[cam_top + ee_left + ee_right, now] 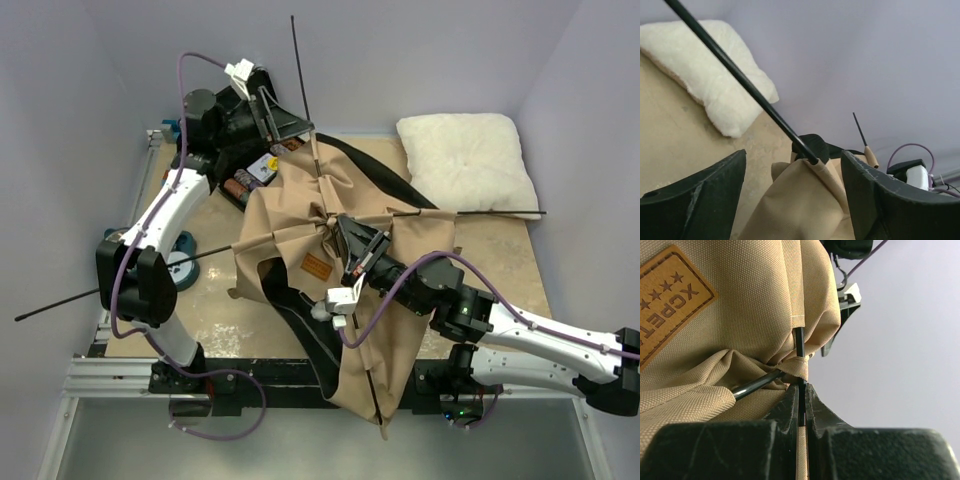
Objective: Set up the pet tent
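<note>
The pet tent lies crumpled mid-table, its tan canvas over a black floor panel. Two thin dark poles cross near its middle. My right gripper is shut on one pole just below the crossing, close to the brown label; the other pole runs off to the left. My left gripper stands open at the tent's far corner. In the left wrist view its fingers straddle a tan fabric corner without pinching it. A pole comes out of the sleeve there.
A white fluffy pillow lies at the back right. A black case of coloured chips sits at the back left under the left arm. Pole ends stick out beyond the table to the left, right and back. Lavender walls close in on three sides.
</note>
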You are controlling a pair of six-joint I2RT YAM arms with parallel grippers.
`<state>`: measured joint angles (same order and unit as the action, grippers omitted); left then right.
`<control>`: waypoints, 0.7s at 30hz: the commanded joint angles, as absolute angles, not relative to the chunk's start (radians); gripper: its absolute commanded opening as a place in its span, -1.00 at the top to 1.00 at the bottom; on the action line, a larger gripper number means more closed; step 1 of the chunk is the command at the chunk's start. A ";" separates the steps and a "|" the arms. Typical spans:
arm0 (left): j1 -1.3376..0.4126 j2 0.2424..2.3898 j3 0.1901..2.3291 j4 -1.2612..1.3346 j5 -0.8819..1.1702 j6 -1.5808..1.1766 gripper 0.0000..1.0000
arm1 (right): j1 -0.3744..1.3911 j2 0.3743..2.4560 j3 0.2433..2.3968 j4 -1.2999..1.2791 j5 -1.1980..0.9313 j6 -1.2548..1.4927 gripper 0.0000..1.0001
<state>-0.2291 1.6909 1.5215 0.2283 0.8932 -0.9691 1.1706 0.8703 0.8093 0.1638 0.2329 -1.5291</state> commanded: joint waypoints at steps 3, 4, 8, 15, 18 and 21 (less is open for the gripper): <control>-0.218 1.709 1.629 0.482 0.974 -1.058 -0.51 | 1.173 0.831 0.833 0.224 0.199 -1.557 1.00; -0.219 1.719 1.650 0.483 0.974 -1.058 -0.49 | 1.173 0.830 0.834 0.218 0.190 -1.559 1.00; -0.221 1.769 1.713 0.456 0.959 -1.058 -0.40 | 1.175 0.828 0.827 0.230 0.178 -1.575 1.00; -0.224 1.784 1.755 0.500 0.968 -1.083 0.45 | 1.173 0.828 0.813 0.252 0.169 -1.585 1.00; -0.225 1.776 1.760 0.529 0.986 -1.095 1.00 | 1.173 0.839 0.813 0.268 0.190 -1.554 1.00; -0.224 1.749 1.708 0.532 0.996 -1.095 1.00 | 1.173 0.886 0.853 0.282 0.239 -1.470 1.00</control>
<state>-0.2249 1.7912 1.7023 0.4526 0.9665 -1.1103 1.1706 0.8680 0.7979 0.1539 0.1963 -1.5387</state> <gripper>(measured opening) 0.039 0.027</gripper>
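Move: The tent pole comes out of its fabric sleeve right at my left hand. Its bare stretch runs up between the open fingers, about 1 cm to the right and 2 cm above, straight ahead otherwise. The knotted hub lies some 20 cm back, 5 cm right and 3 cm lower; the open case is 13 cm ahead, 11 cm left and 35 cm down. From my right hand, that pole stretch is roughly 20 cm ahead and 6 cm left, about level. I slide my left hand up along the pole, away from the sleeve mouth, about 6.5 cm in all, with the fingertips tilting up some 10 degrees. As the rise levels off I shut the wide-open fingers and pinch the bare rod just above the sleeve. My right hand stays nearly in place and keeps its pinch on the pole beside the hub. ##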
